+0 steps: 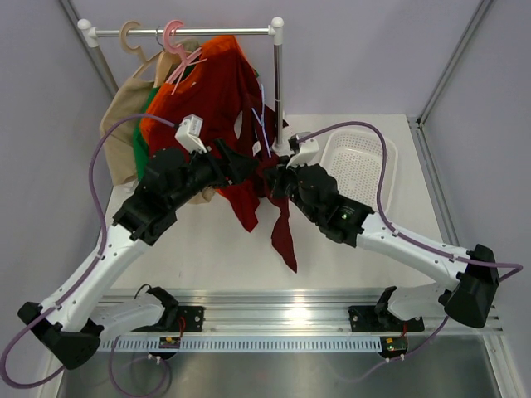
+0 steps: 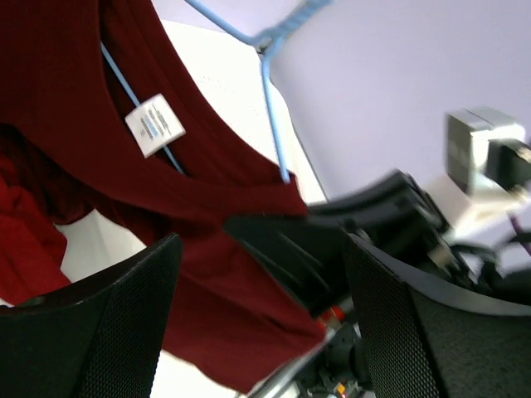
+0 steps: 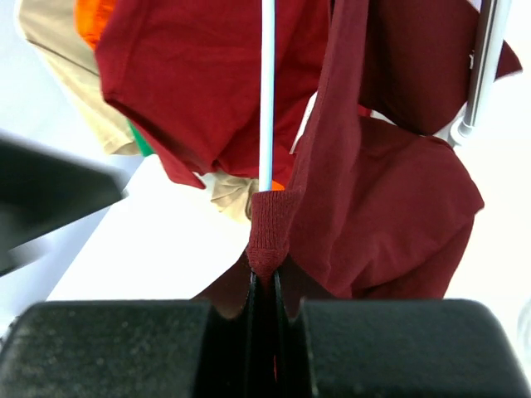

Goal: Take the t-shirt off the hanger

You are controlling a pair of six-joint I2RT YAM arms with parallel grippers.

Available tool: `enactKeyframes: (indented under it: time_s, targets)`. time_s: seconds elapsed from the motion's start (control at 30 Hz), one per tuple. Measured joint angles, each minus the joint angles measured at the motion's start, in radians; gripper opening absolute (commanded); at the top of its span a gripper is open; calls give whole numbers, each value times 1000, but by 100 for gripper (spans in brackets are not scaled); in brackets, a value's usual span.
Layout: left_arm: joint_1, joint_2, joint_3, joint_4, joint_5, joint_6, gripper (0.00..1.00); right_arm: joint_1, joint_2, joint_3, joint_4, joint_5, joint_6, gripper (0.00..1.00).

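Observation:
The maroon t-shirt (image 1: 249, 178) hangs limp between my two grippers, one end drooping toward the table. The pale blue wire hanger (image 1: 261, 123) rises from it, still threaded through the neck. My right gripper (image 1: 270, 176) is shut on the shirt's ribbed collar (image 3: 270, 224), where the hanger wire (image 3: 266, 91) enters the cloth. My left gripper (image 1: 246, 164) is open just left of it. In the left wrist view its fingers (image 2: 116, 323) stand wide apart with maroon cloth (image 2: 207, 274) between them, and the hanger (image 2: 274, 116) and a white label (image 2: 155, 124) show above.
A clothes rack (image 1: 278, 83) stands at the back with a pink hanger (image 1: 176, 41), a beige hanger (image 1: 131, 35), an orange shirt (image 1: 178, 104), a brighter red shirt (image 1: 220, 91) and a beige one (image 1: 124, 108). A white basket (image 1: 361, 162) sits at the right.

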Motion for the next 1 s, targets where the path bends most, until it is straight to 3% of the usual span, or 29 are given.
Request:
enactKeyframes:
  time_s: [0.23, 0.43, 0.73, 0.87, 1.0]
  targets:
    - [-56, 116, 54, 84, -113, 18, 79, 26, -22, -24, -6, 0, 4, 0]
    - [-61, 178, 91, 161, -143, 36, 61, 38, -22, -29, -13, -1, 8, 0]
    - [-63, 247, 113, 195, -166, 50, 52, 52, -29, -39, -13, 0, 8, 0]
    - [-63, 254, 113, 204, -165, 49, 40, 53, -41, -46, -22, 3, 8, 0]
    - [-63, 256, 113, 210, -159, 45, 39, 53, -49, -46, -30, 15, 7, 0]
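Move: The blue hanger's neck, the left hand's target, lies about 9 cm ahead of it, 6 cm to its right and some 3 cm higher. The pinched end of the red t-shirt, in the right fingers with a hanger arm in it, is level with the left hand fore and aft, about 7 cm right and 7 cm below. The rail post stands roughly 22 cm ahead and 10 cm right. From the right hand the neck is 9 cm ahead, 1 cm left and 10 cm up. Still pinching the red t-shirt around the hanger arm, the right hand eases back about 2.5 cm and sinks slightly. The left hand reaches forward some 6.5 cm and right about 4.5 cm to the hanger's neck, slowing as its fingers draw from wide open to under half open on either side of it; no grip on the neck can be seen yet. ##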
